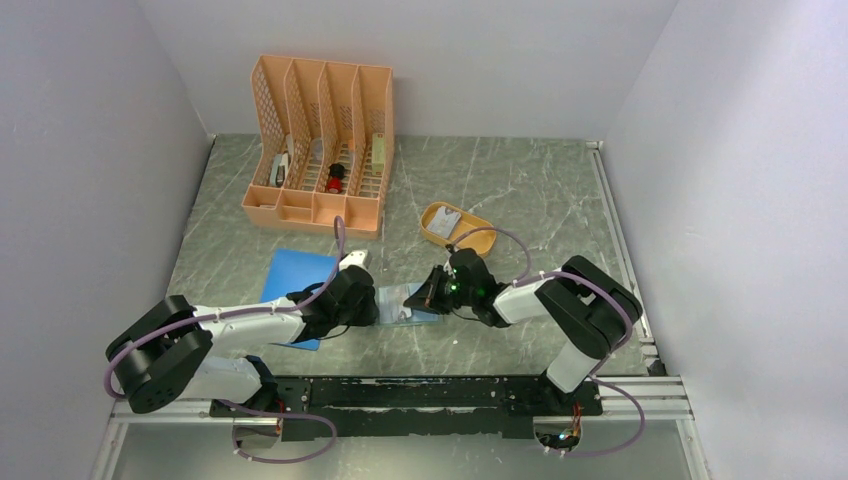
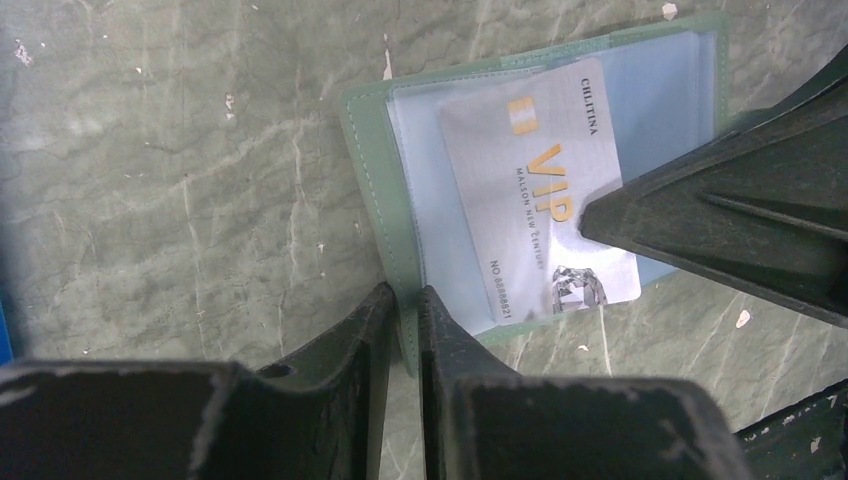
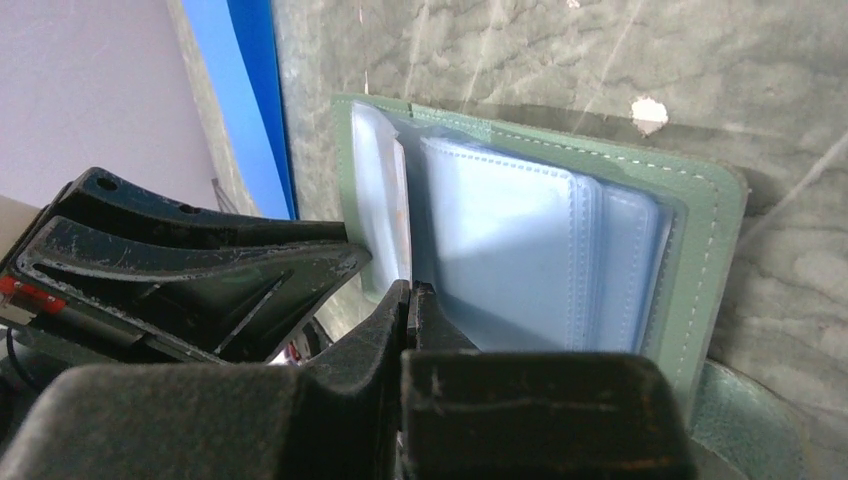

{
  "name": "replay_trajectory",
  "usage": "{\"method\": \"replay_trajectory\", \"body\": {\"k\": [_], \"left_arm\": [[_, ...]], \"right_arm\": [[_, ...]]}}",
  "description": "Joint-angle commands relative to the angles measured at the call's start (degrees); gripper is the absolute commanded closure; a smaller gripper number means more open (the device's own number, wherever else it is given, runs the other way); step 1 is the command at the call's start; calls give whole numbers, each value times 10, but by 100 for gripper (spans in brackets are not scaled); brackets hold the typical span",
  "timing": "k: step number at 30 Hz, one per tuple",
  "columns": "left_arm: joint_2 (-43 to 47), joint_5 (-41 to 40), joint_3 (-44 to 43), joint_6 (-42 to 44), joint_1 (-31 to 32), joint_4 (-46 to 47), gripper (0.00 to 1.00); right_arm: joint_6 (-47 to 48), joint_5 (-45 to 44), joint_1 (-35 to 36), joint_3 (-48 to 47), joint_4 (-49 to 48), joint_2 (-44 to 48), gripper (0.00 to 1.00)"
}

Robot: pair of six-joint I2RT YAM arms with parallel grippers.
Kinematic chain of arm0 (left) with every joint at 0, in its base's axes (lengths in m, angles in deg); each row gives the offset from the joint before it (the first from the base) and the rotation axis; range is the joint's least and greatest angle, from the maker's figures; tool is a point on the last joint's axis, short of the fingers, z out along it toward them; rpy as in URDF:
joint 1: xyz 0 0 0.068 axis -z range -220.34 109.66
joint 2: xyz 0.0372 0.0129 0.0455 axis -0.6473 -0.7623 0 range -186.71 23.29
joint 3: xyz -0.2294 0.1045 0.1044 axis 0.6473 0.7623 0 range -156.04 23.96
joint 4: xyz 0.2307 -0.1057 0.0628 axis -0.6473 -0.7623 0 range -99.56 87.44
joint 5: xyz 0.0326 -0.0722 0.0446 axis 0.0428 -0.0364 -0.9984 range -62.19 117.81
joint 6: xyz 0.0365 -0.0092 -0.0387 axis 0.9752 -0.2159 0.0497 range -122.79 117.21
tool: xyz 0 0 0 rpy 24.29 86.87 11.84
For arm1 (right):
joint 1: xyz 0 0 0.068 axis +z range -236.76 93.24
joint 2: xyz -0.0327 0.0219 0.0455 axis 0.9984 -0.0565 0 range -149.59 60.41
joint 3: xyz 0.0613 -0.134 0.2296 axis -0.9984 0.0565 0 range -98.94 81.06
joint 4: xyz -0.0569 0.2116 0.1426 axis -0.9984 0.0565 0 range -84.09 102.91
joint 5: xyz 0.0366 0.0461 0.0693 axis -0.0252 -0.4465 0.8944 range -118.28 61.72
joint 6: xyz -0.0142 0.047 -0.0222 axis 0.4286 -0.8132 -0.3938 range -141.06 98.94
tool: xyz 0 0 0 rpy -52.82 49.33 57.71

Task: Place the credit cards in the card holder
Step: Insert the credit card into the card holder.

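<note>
The card holder (image 2: 365, 160) lies open on the table, sage green with pale blue clear pockets. My left gripper (image 2: 405, 300) is part open around its near green edge. A grey-white credit card (image 2: 540, 200) printed "VIP" lies slanted over the left pocket. One corner sticks out past the wallet's edge. My right gripper (image 3: 410, 290) is shut on that card's edge (image 3: 404, 235), which shows as a thin white line beside the pocket stack. In the top view both grippers meet over the card holder (image 1: 412, 314). A second card (image 1: 446, 221) rests in the yellow tray.
The mustard-yellow oval tray (image 1: 478, 240) sits behind the right arm. A flat blue pad (image 1: 298, 275) lies under the left arm. An orange desk organiser (image 1: 320, 150) with small items stands at the back left. White walls close in both sides.
</note>
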State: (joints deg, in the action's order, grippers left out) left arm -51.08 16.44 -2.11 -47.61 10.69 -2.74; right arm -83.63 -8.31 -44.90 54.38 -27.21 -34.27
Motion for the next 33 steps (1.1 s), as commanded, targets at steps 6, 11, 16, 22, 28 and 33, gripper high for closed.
{"method": "replay_trajectory", "body": {"k": [6, 11, 16, 22, 28, 33], "left_arm": [[-5, 22, 9, 7, 0, -18, 82], [5, 18, 11, 8, 0, -25, 82], [6, 17, 10, 4, 0, -29, 82], [18, -1, 5, 4, 0, -52, 81], [23, -3, 10, 3, 0, -51, 82], [20, 4, 13, 0, 0, -41, 82]], "right_arm": [[22, -3, 30, -31, 26, -29, 100], [51, -9, 33, -45, 72, -6, 97], [64, -18, 34, -53, 107, 11, 76], [75, -42, 34, -59, 146, 29, 65], [96, -66, 34, -82, 199, 44, 57], [95, -70, 34, -82, 211, 51, 60]]}}
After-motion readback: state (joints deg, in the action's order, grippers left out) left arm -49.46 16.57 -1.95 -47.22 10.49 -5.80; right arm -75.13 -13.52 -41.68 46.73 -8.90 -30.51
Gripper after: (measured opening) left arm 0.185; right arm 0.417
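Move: The right hand pinches the credit card by its right edge; the card's middle is about 2 cm to its left. The card holder's left pocket is centred roughly 3 cm to the left, level fore and aft and 1 cm below. The yellow tray sits some 17 cm ahead and 12 cm right, the blue board about 25 cm left and 1 cm ahead. From the left hand, the pocket is about 4 cm right and 3 cm ahead. The right hand nudges the held card about 1 cm left, then opens its fingers and eases back right. ##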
